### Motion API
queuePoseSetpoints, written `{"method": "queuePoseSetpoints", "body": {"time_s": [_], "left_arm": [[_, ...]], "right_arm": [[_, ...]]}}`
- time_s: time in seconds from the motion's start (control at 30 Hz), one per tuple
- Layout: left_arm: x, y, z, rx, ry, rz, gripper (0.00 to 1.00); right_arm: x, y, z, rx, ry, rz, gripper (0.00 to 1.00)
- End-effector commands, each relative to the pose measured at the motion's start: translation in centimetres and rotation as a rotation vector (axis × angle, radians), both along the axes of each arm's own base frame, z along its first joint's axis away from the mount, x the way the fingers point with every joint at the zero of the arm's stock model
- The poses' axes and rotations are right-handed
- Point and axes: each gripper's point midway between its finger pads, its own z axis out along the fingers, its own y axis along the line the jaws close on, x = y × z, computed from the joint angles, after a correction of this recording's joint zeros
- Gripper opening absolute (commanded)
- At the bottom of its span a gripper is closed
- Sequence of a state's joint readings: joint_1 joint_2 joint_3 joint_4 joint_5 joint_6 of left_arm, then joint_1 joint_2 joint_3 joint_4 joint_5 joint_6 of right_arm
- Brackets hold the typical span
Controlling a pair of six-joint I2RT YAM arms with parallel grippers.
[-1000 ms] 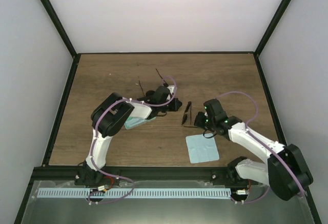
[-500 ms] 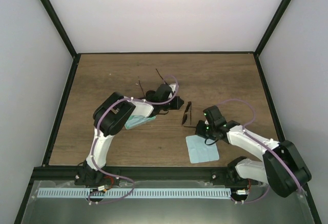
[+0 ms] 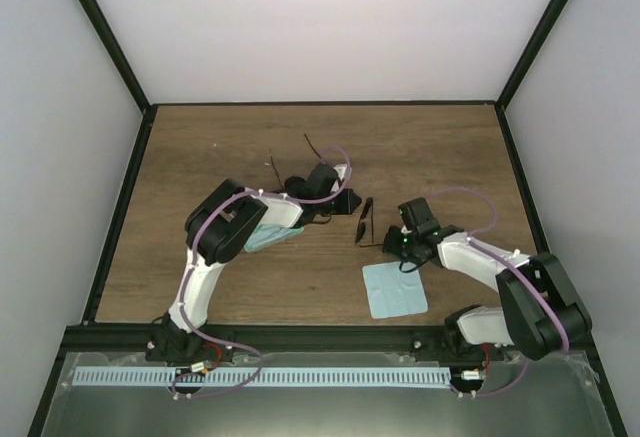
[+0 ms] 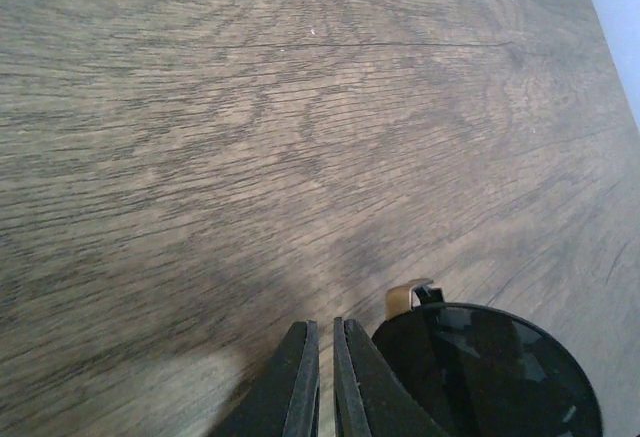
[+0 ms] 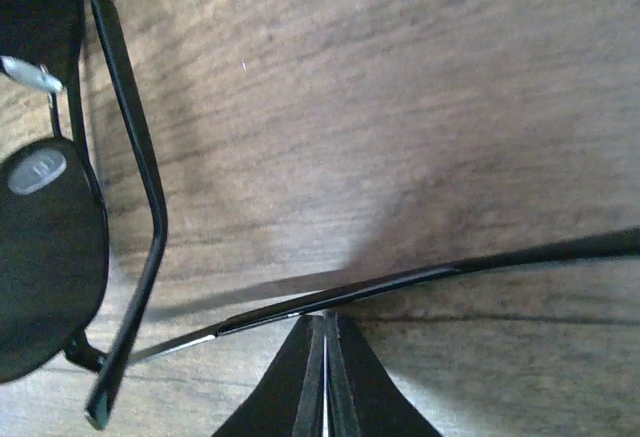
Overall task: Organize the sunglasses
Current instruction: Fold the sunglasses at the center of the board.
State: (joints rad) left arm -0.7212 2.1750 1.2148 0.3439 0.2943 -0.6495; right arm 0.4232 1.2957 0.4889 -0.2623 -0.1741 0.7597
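Observation:
One pair of sunglasses (image 3: 365, 219) lies folded partly open at mid-table. In the right wrist view its round dark lens (image 5: 50, 257) is at the left and one slender arm (image 5: 450, 269) crosses the wood. My right gripper (image 5: 325, 319) is shut, its tips touching that arm from below, nothing between them; from above the right gripper (image 3: 388, 245) is just right of the pair. The other sunglasses (image 3: 298, 183) lie beside the left wrist, arms pointing away. My left gripper (image 4: 322, 325) is shut and empty, a round dark lens (image 4: 490, 377) right beside it; overhead, the left gripper (image 3: 345, 200) points right.
A light blue cloth (image 3: 393, 289) lies flat near the front, below the right gripper. A second blue cloth (image 3: 265, 238) shows partly under the left forearm. Black frame rails (image 3: 118, 212) border the wooden table (image 3: 430, 147).
The right arm's elbow has swung inward and its gripper has settled a little nearer, against the sunglasses arm. The left gripper has edged slightly right. Neither pair of sunglasses has moved.

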Motion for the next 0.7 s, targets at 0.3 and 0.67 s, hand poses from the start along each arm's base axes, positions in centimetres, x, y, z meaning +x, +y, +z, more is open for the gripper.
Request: {"method": "queuePoseSetpoints", "body": {"time_s": [0.3, 0.67], "left_arm": [[0.0, -2.1, -1.7, 0.024, 0.025, -0.053, 0.07], [-0.4, -2.7, -1.9, 0.033, 0.027, -0.075, 0.07]], "right_arm": [[4.7, 0.2, 0.5, -0.098, -0.015, 0.019, 0.04], [7.1, 1.4, -1.0, -0.106, 0.005, 0.052, 0.03]]}}
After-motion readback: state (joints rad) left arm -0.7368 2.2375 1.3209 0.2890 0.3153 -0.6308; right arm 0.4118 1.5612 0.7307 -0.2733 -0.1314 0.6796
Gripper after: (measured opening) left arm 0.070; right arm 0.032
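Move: The sunglasses' open temple lies crosswise right at the right fingertips, its middle about 1 cm ahead, level sideways and 1 cm down. The lens frame's middle is some 5 cm ahead and 5 cm left of that hand. The blue cloth lies about 10 cm back and 1 cm right of it. From the left hand, the lens frame's middle is about 5 cm back, 1 cm right and 1 cm down. Sweep the shut right fingertips forward about 6 cm just above the board, drifting slightly left, pushing the open temple along with them so it swings in towards the lens frame. Meanwhile ease the shut left gripper some 2 cm to the right, bracing it against the frame's far end. ##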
